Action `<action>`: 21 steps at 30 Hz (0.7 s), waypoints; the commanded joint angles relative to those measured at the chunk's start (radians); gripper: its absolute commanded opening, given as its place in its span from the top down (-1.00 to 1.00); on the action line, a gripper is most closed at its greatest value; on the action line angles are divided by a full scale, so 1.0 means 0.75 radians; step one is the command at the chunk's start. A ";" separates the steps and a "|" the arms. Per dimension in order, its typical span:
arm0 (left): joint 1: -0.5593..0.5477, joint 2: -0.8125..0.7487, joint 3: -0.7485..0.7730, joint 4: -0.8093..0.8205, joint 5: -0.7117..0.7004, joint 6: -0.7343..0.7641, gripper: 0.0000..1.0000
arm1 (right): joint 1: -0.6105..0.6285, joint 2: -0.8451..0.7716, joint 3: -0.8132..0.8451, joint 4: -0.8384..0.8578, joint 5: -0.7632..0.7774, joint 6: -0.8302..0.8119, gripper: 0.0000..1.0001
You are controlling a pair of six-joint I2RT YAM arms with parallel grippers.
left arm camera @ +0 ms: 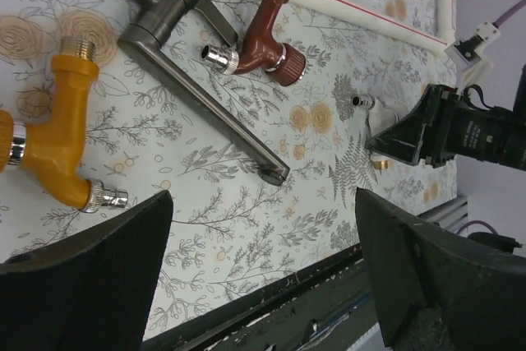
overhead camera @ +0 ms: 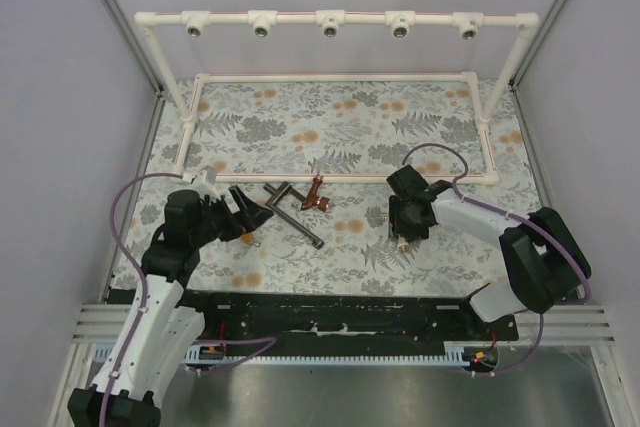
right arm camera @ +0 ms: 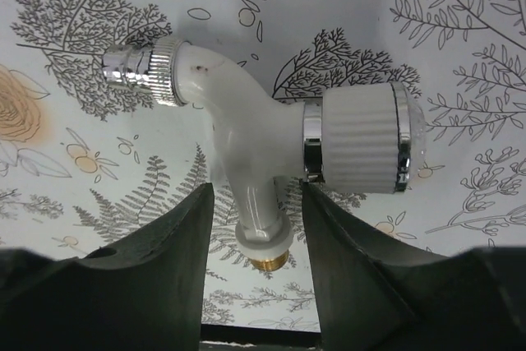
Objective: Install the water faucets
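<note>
The white faucet (right arm camera: pixel 246 137) lies flat on the patterned mat, its ribbed knob to the right and its brass thread toward the camera. My right gripper (right arm camera: pixel 256 196) straddles its stem, one finger on each side with thin gaps showing, so it is open. From above, the right gripper (overhead camera: pixel 405 219) covers most of this faucet. My left gripper (left arm camera: pixel 263 228) hangs wide open and empty over the mat. Beyond it lie the orange-yellow faucet (left arm camera: pixel 57 137), the long dark grey faucet (left arm camera: pixel 177 63) and the red-brown faucet (left arm camera: pixel 263 34). From above, the left gripper (overhead camera: pixel 243 213) sits left of the dark grey faucet (overhead camera: pixel 295 212).
A raised white pipe rail (overhead camera: pixel 330 19) with several metal-ringed tee sockets spans the back. A low white pipe frame (overhead camera: pixel 340 77) borders the mat. A black strip (overhead camera: pixel 330 312) runs along the near edge by the arm bases.
</note>
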 commanded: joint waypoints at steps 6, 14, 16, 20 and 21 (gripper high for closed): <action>-0.047 0.083 -0.020 0.181 0.199 -0.101 -0.92 | 0.092 0.075 0.067 0.057 0.124 -0.092 0.59; -0.135 0.209 0.082 0.236 0.226 -0.074 -0.92 | 0.266 -0.113 0.167 0.059 0.093 -0.352 1.00; -0.179 0.279 0.135 0.236 0.242 -0.054 -0.92 | 0.317 -0.179 0.196 0.068 0.073 -0.446 1.00; -0.288 0.424 0.264 0.236 0.261 -0.019 -0.89 | 0.419 -0.283 0.257 0.080 0.012 -0.628 1.00; -0.312 0.457 0.292 0.236 0.267 -0.011 -0.89 | 0.443 -0.304 0.268 0.084 -0.015 -0.667 1.00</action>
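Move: The white faucet lies under the right gripper, its middle about 2 cm ahead of the hand point and 1 cm below, with the stem already between the open fingers. The red-brown faucet is some 20 cm to the left and 10 cm farther out, the gray one about 25 cm left and 6 cm out. From the left hand the white faucet lies roughly 31 cm right, 3 cm ahead and 13 cm down. Shut the right fingers on the white faucet's stem, just above the brass thread, then lift the faucet about 8 cm while carrying it equally far left towards the left gripper, turning the wrist some 30 degrees counter-clockwise and swinging the fingertips forward. Meanwhile bring the left gripper about 7 cm right to meet the faucet, fingers kept wide open, turning slightly clockwise. ##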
